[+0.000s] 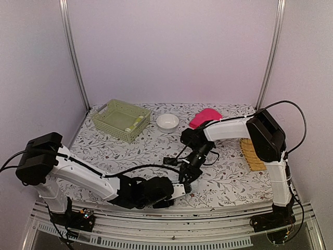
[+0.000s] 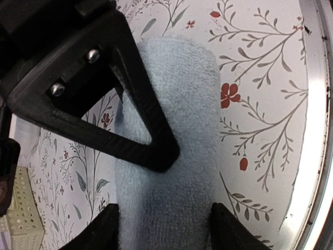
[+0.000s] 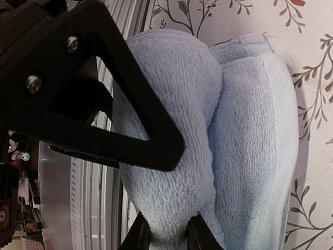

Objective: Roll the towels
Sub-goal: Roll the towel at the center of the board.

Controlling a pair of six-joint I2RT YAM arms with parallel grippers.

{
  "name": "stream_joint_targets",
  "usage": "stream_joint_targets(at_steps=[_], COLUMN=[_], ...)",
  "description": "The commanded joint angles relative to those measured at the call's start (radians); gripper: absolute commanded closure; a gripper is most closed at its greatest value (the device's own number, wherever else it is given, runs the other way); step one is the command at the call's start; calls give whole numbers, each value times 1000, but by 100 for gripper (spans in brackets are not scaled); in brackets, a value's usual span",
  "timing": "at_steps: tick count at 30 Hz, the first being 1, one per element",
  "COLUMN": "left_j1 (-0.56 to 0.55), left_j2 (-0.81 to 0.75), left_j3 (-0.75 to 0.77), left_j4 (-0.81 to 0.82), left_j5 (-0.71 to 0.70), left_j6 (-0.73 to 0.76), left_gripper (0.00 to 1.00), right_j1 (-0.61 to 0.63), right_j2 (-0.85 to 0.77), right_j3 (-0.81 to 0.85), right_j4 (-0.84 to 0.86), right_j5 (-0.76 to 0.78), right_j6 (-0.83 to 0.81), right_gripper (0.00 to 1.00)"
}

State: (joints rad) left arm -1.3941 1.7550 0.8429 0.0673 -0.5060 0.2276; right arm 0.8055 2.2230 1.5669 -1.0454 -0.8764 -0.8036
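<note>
The pale blue towel point(image 2: 177, 104) lies as a thick roll on the flowered tablecloth at the table's near edge. My left gripper point(image 2: 164, 229) straddles the roll, and both fingers touch its sides. In the right wrist view the same towel point(image 3: 255, 140) shows two bulging folds. My right gripper point(image 3: 166, 234) is shut on the left fold, which is squeezed thin between the fingers. From above, both grippers point(image 1: 174, 191) point(image 1: 187, 183) meet at the front middle and hide the blue towel. A bright pink towel point(image 1: 204, 117) lies at the back.
A pale green basket point(image 1: 121, 120) stands at the back left with a small yellow-green roll point(image 1: 137, 122) inside. A small white round thing point(image 1: 167, 121) sits beside it. A yellow woven tray point(image 1: 253, 153) lies at the right. The metal table rim point(image 2: 312, 130) runs close by the roll.
</note>
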Motion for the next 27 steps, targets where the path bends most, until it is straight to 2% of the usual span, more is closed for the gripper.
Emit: stream_joint_targets(at_steps=[1, 8, 10, 12, 14, 19, 23, 27], left_j1=[-6, 21, 30, 41, 50, 91, 160, 228], left_j2=[57, 109, 110, 107, 104, 87, 81, 88], left_j3=[51, 97, 96, 94, 95, 99, 110, 124], left_j4=[-42, -98, -105, -112, -125, -153, -180, -198], left_j5=[32, 68, 87, 103, 124, 216, 348, 462], left_j6=[64, 30, 20, 9, -3, -61, -126, -180], left_gripper=[42, 52, 55, 59, 61, 66, 69, 71], right_j1=[14, 14, 14, 11, 2, -72, -117, -135], right_j2=[67, 60, 40, 3, -53, -208, -346, -485], right_j3=[-12, -10, -10, -6, 3, 72, 64, -10], right_j4=[-45, -57, -64, -76, -84, -129, -113, -12], right_j5=[73, 59, 57, 63, 69, 77, 77, 100], right_j6=[7, 6, 6, -3, -4, 12, 26, 79], right_gripper=[79, 77, 74, 65, 59, 51, 49, 49])
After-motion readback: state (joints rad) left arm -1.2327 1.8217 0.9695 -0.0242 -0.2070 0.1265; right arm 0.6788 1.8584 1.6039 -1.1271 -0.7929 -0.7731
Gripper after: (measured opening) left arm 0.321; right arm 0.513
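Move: Both hands are at the blue towel roll, which lies left-to-right. Its middle is about 5 cm right and 1 cm ahead of the left hand, whose open fingers straddle it; from the right hand, already pinching it, about 3 cm left and 2 cm ahead, both a centimetre or two below. The white bowl stands some 39 cm ahead and 2 cm left of the left hand; the pink towel 42 cm ahead and 11 cm right of the right hand. The left fingers close on the blue roll from both sides after easing down and right a centimetre or so, and pinch it near its left part; that hand then shifts some 2 cm forward, tipping downward about 15 degrees. The right hand opens, lets go of the roll and lifts away, slowly then fast, up about 13 cm, drawing forward and right as well. ##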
